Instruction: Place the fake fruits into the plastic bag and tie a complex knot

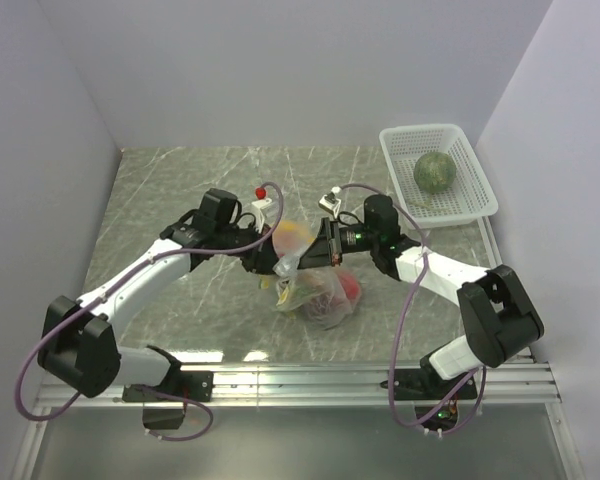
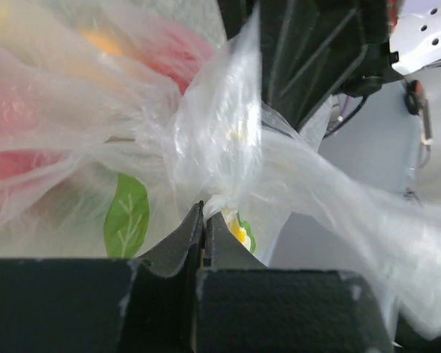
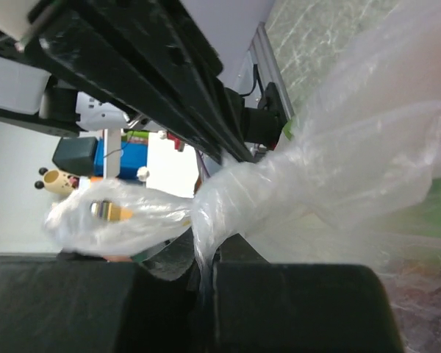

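Observation:
The transparent plastic bag [image 1: 320, 292] lies mid-table between both arms, with a red fruit [image 1: 349, 289] and a yellow fruit [image 1: 293, 238] showing through it. My left gripper [image 1: 271, 261] is shut on a fold of the plastic bag [image 2: 228, 132], pinched between its fingertips [image 2: 205, 209]. A red fruit [image 2: 182, 53] glows through the film. From the other side, my right gripper [image 1: 321, 246] is shut on a twisted strand of the plastic bag [image 3: 338, 169], which runs down between its jaws [image 3: 204, 254]. A dull green melon [image 1: 436, 172] sits in the white basket.
The white lattice basket [image 1: 450, 131] stands at the back right, near the right wall. Walls close in the table on the left, back and right. The two wrists nearly touch over the bag; the left arm's black body [image 3: 154, 73] fills the right wrist view's top.

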`<state>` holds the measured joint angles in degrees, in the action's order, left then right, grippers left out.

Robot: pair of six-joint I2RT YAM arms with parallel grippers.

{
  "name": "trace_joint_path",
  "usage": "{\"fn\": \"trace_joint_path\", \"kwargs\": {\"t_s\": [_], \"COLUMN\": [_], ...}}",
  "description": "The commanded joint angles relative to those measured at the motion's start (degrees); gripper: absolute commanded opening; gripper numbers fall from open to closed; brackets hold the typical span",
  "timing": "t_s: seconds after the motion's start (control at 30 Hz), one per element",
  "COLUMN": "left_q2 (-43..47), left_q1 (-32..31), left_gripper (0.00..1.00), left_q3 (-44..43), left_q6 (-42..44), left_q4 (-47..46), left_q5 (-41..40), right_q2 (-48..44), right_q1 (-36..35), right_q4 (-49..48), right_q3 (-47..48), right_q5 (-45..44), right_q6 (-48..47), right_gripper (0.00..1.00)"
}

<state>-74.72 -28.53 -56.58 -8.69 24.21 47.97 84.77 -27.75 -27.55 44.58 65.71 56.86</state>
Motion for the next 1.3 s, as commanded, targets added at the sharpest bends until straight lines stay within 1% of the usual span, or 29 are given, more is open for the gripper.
{"fn": "trace_joint_path", "kwargs": {"t_s": [0.0, 0.03, 0.07, 0.1, 0.13, 0.17, 0.2, 0.23, 0.27, 0.3, 0.37, 0.4, 0.43, 0.47, 0.53, 0.57, 0.6, 0.67, 0.77, 0.93, 1.0, 1.1, 1.27], "left_q2": [-2.09, -2.19, -2.10, -2.10, -2.19, -2.45, -3.41, -3.94, -4.55, -5.08, -5.44, -5.61, -5.70, -5.79, -6.14, -6.40, -6.41, -6.49, -6.75, -7.72, -8.34, -8.87, -9.30], "left_q1": [-0.29, -0.12, -0.03, -0.12, -0.12, -0.03, -0.12, -0.03, -0.12, -0.03, 0.23, 0.58, 0.76, 0.93, 1.20, 1.11, 1.20, 1.20, 1.29, 1.38, 1.38, 2.16, 2.52], "left_gripper": [0.00, 0.00, 0.00, 0.00, 0.00, 0.00, 0.00, 0.00, 0.00, 0.00, 0.00, 0.00, 0.00, 0.00, 0.00, 0.00, 0.00, 0.00, 0.00, 0.00, 0.00, 0.00, 0.00], "left_q3": [-0.91, -0.82, -0.99, -1.43, -1.78, -2.22, -2.83, -3.97, -4.50, -4.94, -5.74, -6.35, -6.61, -6.96, -7.58, -7.76, -7.85, -8.02, -7.94, -9.34, -10.04, -10.31, -10.48], "left_q6": [-1.32, -2.55, -4.39, -5.19, -6.07, -6.95, -7.13, -7.39, -7.22, -7.05, -6.78, -6.78, -6.69, -6.69, -6.43, -6.17, -6.25, -6.17, -6.52, -6.43, -6.43, -7.22, -7.04], "left_q4": [4.81, 3.41, 2.00, -1.23, -2.48, -3.28, -3.64, -3.81, -3.64, -3.64, -3.55, -3.64, -3.55, -3.38, -2.94, -2.41, -2.50, -2.41, -2.59, -1.27, -0.83, -0.92, -0.74], "left_q5": [3.71, 4.15, 3.89, 3.37, 3.36, 3.45, 3.45, 3.89, 3.80, 3.98, 4.24, 4.42, 4.77, 5.29, 6.00, 6.35, 6.70, 7.05, 7.14, 7.32, 7.49, 8.63, 9.95], "right_q2": [-0.66, -1.18, -1.45, -1.63, -1.80, -1.72, -1.80, -1.89, -2.24, -2.76, -5.31, -6.80, -7.42, -8.12, -11.02, -12.25, -14.35, -16.03, -16.92, -14.73, -14.46, -14.81, -16.65], "right_q1": [0.15, 0.15, 0.15, 0.15, 0.15, 0.15, 0.15, 0.32, 0.41, 0.59, 1.90, 2.43, 3.30, 3.57, 3.75, 3.84, 3.84, 3.84, 3.23, 0.42, -1.42, -3.44, -3.98], "right_q4": [-1.31, 6.99, 11.42, 19.47, 23.21, 26.99, 33.90, 36.84, 39.30, 42.20, 43.54, 45.03, 46.08, 47.49, 49.52, 49.70, 49.70, 49.53, 48.73, 50.75, 52.15, 53.56, 54.18], "right_q3": [0.77, 2.17, 2.88, 4.45, 5.34, 6.39, 7.44, 9.46, 10.43, 11.05, 12.11, 12.81, 13.42, 14.13, 14.84, 14.66, 14.23, 14.22, 15.88, 21.42, 22.22, 22.05, 19.06], "right_q5": [-0.23, -0.67, -1.80, -2.77, -3.39, -4.27, -7.24, -8.14, -9.80, -12.42, -14.03, -14.56, -15.34, -16.05, -19.02, -20.00, -20.44, -20.54, -20.19, -20.27, -20.89, -21.68, -22.73], "right_q6": [-4.60, -8.31, -12.35, -19.87, -23.43, -29.90, -32.49, -35.13, -39.59, -41.46, -45.85, -47.44, -49.54, -54.87, -61.05, -66.56, -69.40, -75.98, -80.57, -87.00, -91.74, -98.33, -110.81], "right_gripper": [0.00, 0.00, 0.00, 0.00, 0.10, 0.21, 0.40, 0.48, 0.60, 0.65, 0.73, 0.81, 0.81, 0.82, 0.83, 0.87, 0.90, 0.92, 0.97, 0.98, 0.99, 1.00, 1.00]}}
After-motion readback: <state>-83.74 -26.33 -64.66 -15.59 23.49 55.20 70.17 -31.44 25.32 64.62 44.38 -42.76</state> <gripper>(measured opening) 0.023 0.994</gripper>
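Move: The right hand is still pinching the bag's twisted neck; the crumpled bundle of plastic lies right at its tips, about 2 cm to its left and 1 cm back. The left fingertips hold the film about 6 cm to the right hand's left and 2 cm back. Below by some 12 cm, the yellow fruit is about 5 cm ahead and 2 cm left, the red fruit 8 cm back and 12 cm right. From the left hand, the bundle is 4 cm right and 1 cm ahead. The right hand lets go of the twisted plastic, opening wide as it dips about 3.5 cm and backs off to the right and forward, then rises well above its starting height and comes a little back to the left, rolling some 85 degrees about its finger line, forward side up, with the tips tilting down, until the open jaws face the bundle. The left hand keeps its shut pinch on the film beside the bundle and, after a small dip, eases about 3 cm forward, up and to the right, its wrist tipping slightly. ##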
